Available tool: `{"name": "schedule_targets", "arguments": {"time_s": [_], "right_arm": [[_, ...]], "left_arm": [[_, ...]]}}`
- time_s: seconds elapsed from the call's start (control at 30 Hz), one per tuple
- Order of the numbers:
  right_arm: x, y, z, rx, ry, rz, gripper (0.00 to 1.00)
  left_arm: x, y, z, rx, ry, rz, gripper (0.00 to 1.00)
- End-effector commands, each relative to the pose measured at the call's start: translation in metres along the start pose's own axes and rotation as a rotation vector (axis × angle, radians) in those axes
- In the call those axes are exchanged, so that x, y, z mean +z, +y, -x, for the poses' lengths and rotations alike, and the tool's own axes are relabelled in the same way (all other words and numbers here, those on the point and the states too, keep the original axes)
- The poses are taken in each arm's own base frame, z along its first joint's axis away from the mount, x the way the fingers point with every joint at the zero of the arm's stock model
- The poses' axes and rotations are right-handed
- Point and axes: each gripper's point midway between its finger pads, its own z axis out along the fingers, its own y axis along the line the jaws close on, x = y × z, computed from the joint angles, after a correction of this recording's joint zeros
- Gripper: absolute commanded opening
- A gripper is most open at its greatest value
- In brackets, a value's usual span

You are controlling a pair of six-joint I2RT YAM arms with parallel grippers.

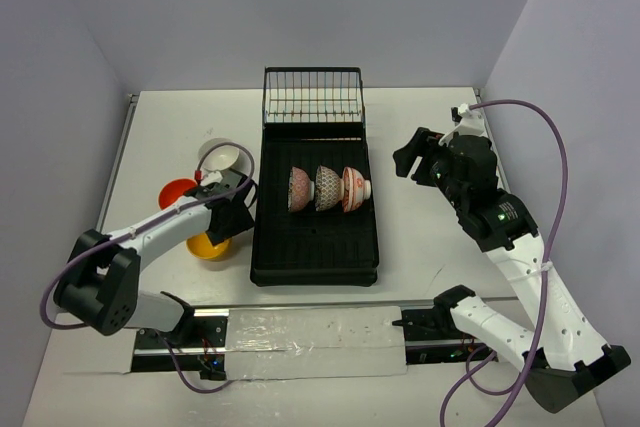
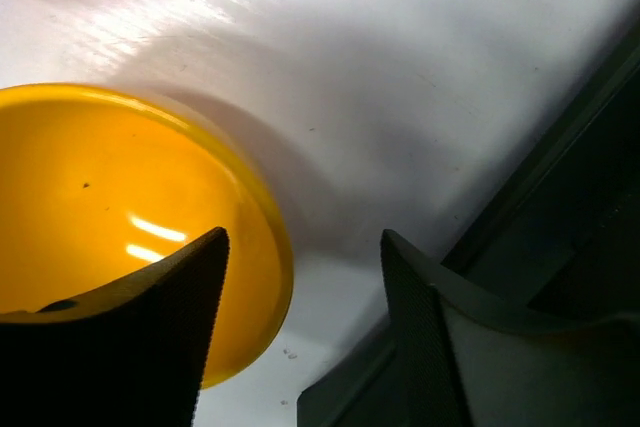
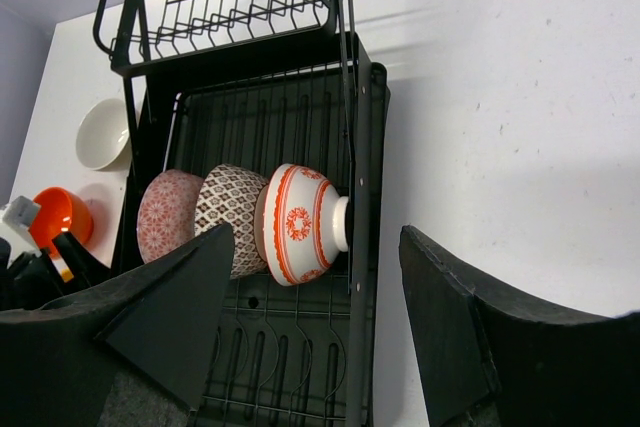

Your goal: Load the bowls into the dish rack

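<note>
In the black dish rack [image 1: 268,247] three patterned bowls stand on edge in a row: pinkish [image 1: 300,188], grey-brown [image 1: 327,188] and red-on-white [image 1: 353,189]. To its left the table carries a white bowl [image 1: 224,158], a red-orange bowl [image 1: 177,193] and a yellow bowl [image 1: 210,245]. My left gripper [image 1: 235,209] is low over the yellow bowl [image 2: 110,217]; it [image 2: 303,237] is open, one finger above the bowl's inside, the other outside the rim. My right gripper [image 1: 415,154] hangs open and empty right of the rack.
The upright wire basket [image 1: 312,97] stands at the rack's far end. The rack's dark edge [image 2: 560,207] runs just right of my left fingers. In the right wrist view the rack's rim [image 3: 365,247] and red-on-white bowl [image 3: 300,222] show beyond the right gripper [image 3: 318,229]. Walls close both sides.
</note>
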Motion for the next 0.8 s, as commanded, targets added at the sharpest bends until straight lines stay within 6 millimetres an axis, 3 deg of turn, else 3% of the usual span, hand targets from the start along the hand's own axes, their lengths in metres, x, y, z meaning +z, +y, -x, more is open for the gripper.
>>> {"name": "schedule_targets", "arguments": {"time_s": [0.0,0.1,0.17,0.2,0.3,0.5,0.77], "right_arm": [[0.0,0.006,0.007,-0.006,-0.039,0.027,0.75],[0.0,0.006,0.008,-0.007,-0.041,0.026,0.75],[0.001,0.006,0.008,-0.007,-0.039,0.029,0.75],[0.001,0.007,0.007,-0.006,-0.037,0.03,0.75],[0.002,0.007,0.007,-0.006,-0.035,0.03,0.75],[0.001,0.006,0.008,-0.005,-0.039,0.029,0.75],[0.001,0.006,0.007,-0.008,-0.035,0.025,0.75]], "left_arm": [[-0.001,-0.023,0.009,-0.022,-0.008,-0.071,0.66],[0.003,-0.023,0.006,-0.015,0.006,-0.067,0.56],[0.003,-0.024,0.004,-0.013,0.014,-0.07,0.46],[0.003,-0.024,0.004,-0.014,0.012,-0.069,0.35],[0.001,-0.024,0.004,-0.017,0.016,-0.075,0.22],[-0.005,-0.021,0.008,-0.019,0.001,-0.07,0.07],[-0.031,-0.019,0.023,-0.036,-0.044,-0.097,0.0]]}}
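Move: The yellow bowl's middle is about 4 cm to my left hand's left, 3 cm back and 2 cm below; its far-right rim already lies between my open fingers. The dish rack's left wall is some 5 cm to my right, the red bowl about 8 cm ahead and 11 cm left, and the white bowl roughly 17 cm ahead and 3 cm left. From my right hand the yellow bowl is some 42 cm left, 5 cm back and 28 cm below. I sink my left hand about another centimetre and close its wide-open fingers on the yellow bowl's far-right rim, one finger inside the bowl and one outside, pinching the wall. With the grip still tightening I rise about 2 cm from that low point, wrist angle held. ##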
